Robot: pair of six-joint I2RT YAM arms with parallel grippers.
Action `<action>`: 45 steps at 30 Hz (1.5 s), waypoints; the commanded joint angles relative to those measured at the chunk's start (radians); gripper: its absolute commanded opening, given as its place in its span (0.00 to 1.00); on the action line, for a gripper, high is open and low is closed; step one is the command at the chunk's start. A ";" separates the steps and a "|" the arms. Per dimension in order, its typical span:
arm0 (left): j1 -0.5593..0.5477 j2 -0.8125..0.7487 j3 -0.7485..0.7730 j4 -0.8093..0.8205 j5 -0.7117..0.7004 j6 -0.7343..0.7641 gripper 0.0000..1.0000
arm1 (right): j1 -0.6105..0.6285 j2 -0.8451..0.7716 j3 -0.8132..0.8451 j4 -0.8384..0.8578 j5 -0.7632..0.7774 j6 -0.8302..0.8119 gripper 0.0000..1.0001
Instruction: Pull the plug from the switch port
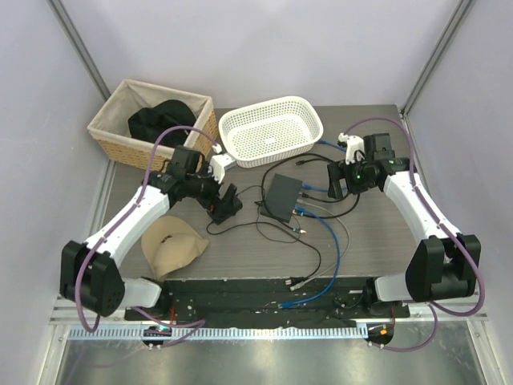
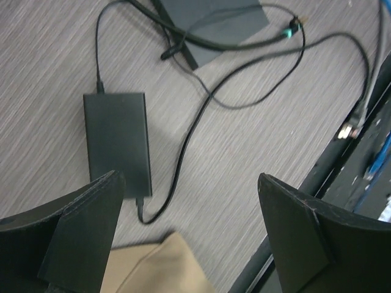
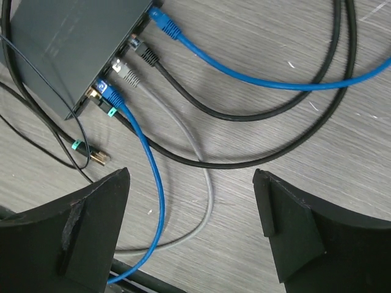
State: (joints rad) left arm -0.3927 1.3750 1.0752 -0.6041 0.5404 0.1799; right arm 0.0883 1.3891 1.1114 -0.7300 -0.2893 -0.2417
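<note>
The switch (image 1: 284,196) is a flat black box in the middle of the table, also seen in the right wrist view (image 3: 67,43). Along its edge sit several plugs: a blue plug (image 3: 164,21), a black plug (image 3: 145,53), a grey plug (image 3: 126,73) and a second blue plug (image 3: 110,94). My right gripper (image 3: 190,177) hovers open just right of the switch (image 1: 335,184), with only cables on the table beneath its fingers. My left gripper (image 2: 188,183) stands open left of the switch (image 1: 227,204), empty.
A black power adapter (image 2: 116,143) lies under the left gripper. A tan cloth (image 1: 172,245) sits by the left arm. A wicker basket (image 1: 108,128) and a white plastic basket (image 1: 272,132) stand at the back. A loose green-tagged connector (image 3: 85,152) and cables trail toward the front edge.
</note>
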 commanded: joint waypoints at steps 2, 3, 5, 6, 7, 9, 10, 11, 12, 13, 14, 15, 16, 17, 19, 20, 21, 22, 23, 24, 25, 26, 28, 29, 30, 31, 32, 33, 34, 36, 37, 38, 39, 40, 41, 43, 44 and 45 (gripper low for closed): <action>0.005 -0.116 -0.084 -0.083 -0.051 0.135 0.96 | 0.001 -0.039 -0.019 0.058 -0.088 0.099 0.88; 0.005 -0.119 -0.099 -0.079 -0.051 0.136 0.96 | 0.010 -0.029 -0.016 0.069 -0.099 0.101 0.87; 0.002 -0.119 -0.124 -0.045 -0.039 0.122 0.96 | 0.043 0.008 0.008 0.105 -0.100 0.088 0.86; 0.003 -0.110 -0.121 -0.037 -0.028 0.118 0.95 | 0.057 0.023 0.019 0.121 -0.096 0.079 0.86; 0.002 -0.096 -0.112 -0.023 -0.017 0.101 0.94 | 0.067 0.043 0.046 0.135 -0.091 0.078 0.86; 0.003 -0.042 -0.060 -0.011 -0.016 0.086 0.93 | 0.094 0.111 0.082 0.165 -0.062 0.085 0.87; 0.002 -0.024 -0.035 -0.010 -0.013 0.079 0.93 | 0.099 0.137 0.120 0.176 -0.053 0.093 0.88; 0.003 0.013 0.009 -0.010 -0.010 0.078 0.93 | 0.103 0.158 0.140 0.188 -0.048 0.096 0.88; 0.002 0.028 0.029 -0.006 -0.007 0.069 0.93 | 0.110 0.204 0.162 0.190 -0.041 0.100 0.88; 0.002 0.044 0.044 0.007 -0.002 0.056 0.93 | 0.116 0.226 0.200 0.190 -0.037 0.099 0.87; 0.002 0.082 0.072 0.016 0.015 0.015 0.93 | 0.120 0.246 0.218 0.196 -0.031 0.097 0.87; 0.002 0.099 0.084 0.030 0.027 -0.017 0.93 | 0.140 0.290 0.237 0.196 -0.021 0.096 0.87; 0.002 0.120 0.095 0.061 0.044 -0.052 0.92 | 0.149 0.309 0.272 0.198 -0.021 0.088 0.86; 0.002 0.137 0.107 0.079 0.090 -0.142 0.92 | 0.160 0.330 0.289 0.196 -0.021 0.085 0.85; 0.002 0.177 0.108 0.162 0.113 -0.247 0.91 | 0.209 0.379 0.335 0.198 -0.019 0.065 0.82; 0.003 0.186 0.100 0.185 0.115 -0.311 0.91 | 0.235 0.390 0.349 0.189 -0.020 0.050 0.80; 0.002 0.191 0.098 0.208 0.121 -0.324 0.91 | 0.257 0.401 0.363 0.182 -0.021 0.029 0.78; 0.002 0.190 0.098 0.210 0.121 -0.324 0.91 | 0.307 0.418 0.378 0.170 -0.014 0.007 0.77; 0.003 0.182 0.098 0.205 0.112 -0.304 0.91 | 0.332 0.422 0.378 0.167 -0.008 -0.029 0.76; 0.005 0.167 0.098 0.187 0.081 -0.292 0.91 | 0.352 0.430 0.377 0.169 0.001 -0.039 0.76; 0.003 0.156 0.094 0.178 0.064 -0.281 0.91 | 0.388 0.444 0.372 0.173 0.004 -0.041 0.76; 0.008 0.150 0.091 0.170 0.052 -0.272 0.91 | 0.398 0.456 0.370 0.176 -0.001 -0.024 0.76; 0.026 0.118 0.088 0.138 0.047 -0.258 0.91 | 0.424 0.485 0.367 0.208 0.033 0.007 0.73; 0.034 0.099 0.083 0.132 0.047 -0.264 0.91 | 0.429 0.494 0.367 0.224 0.048 0.039 0.72; 0.044 0.075 0.074 0.139 0.050 -0.264 0.91 | 0.432 0.505 0.375 0.233 0.058 0.048 0.71; 0.048 0.029 0.053 0.144 0.046 -0.257 0.91 | 0.435 0.519 0.383 0.245 0.067 0.056 0.70; 0.048 0.004 0.040 0.147 0.040 -0.249 0.91 | 0.445 0.543 0.392 0.250 0.091 0.064 0.69; 0.048 -0.016 0.029 0.147 0.033 -0.240 0.91 | 0.452 0.560 0.416 0.253 0.111 0.080 0.69; 0.049 -0.045 0.010 0.144 0.018 -0.231 0.91 | 0.458 0.574 0.432 0.256 0.124 0.087 0.69; 0.048 -0.065 -0.010 0.130 0.007 -0.221 0.91 | 0.479 0.614 0.471 0.257 0.159 0.100 0.66; 0.048 -0.074 -0.030 0.129 -0.005 -0.218 0.91 | 0.487 0.626 0.485 0.254 0.162 0.105 0.66; 0.048 -0.092 -0.041 0.135 -0.011 -0.220 0.91 | 0.493 0.640 0.498 0.253 0.162 0.108 0.66; 0.049 -0.103 -0.053 0.144 -0.019 -0.223 0.92 | 0.508 0.659 0.517 0.253 0.170 0.110 0.65; 0.049 -0.112 -0.078 0.153 -0.025 -0.230 0.92 | 0.518 0.668 0.524 0.251 0.177 0.117 0.65; 0.054 -0.128 -0.089 0.170 -0.029 -0.241 0.92 | 0.525 0.676 0.531 0.250 0.182 0.119 0.65; 0.061 -0.139 -0.107 0.179 -0.028 -0.253 0.93 | 0.542 0.697 0.545 0.244 0.185 0.128 0.65; 0.069 -0.142 -0.113 0.181 -0.028 -0.258 0.92 | 0.547 0.702 0.548 0.241 0.185 0.133 0.64; 0.071 -0.148 -0.115 0.182 -0.030 -0.257 0.92 | 0.550 0.708 0.551 0.236 0.184 0.139 0.64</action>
State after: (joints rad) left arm -0.3389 1.2587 0.9794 -0.4637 0.5297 -0.0692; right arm 0.6064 2.0876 1.6108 -0.5098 -0.1299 -0.1390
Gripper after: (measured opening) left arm 0.923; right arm 0.648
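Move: The switch lies about 18 cm to the right hand's left, some 6 cm ahead and 11 cm below. Its near blue plug sits about 14 cm left and 2 cm ahead of that hand; the black box is roughly 15 cm left of the switch and 3 cm nearer, the white basket some 20 cm beyond the switch and 2 cm farther left. From the left hand, the switch is about 10 cm ahead and 15 cm right. The right hand sweeps about 23 cm left, 8 forward and down, over the switch's left edge, fingers partly closing. ##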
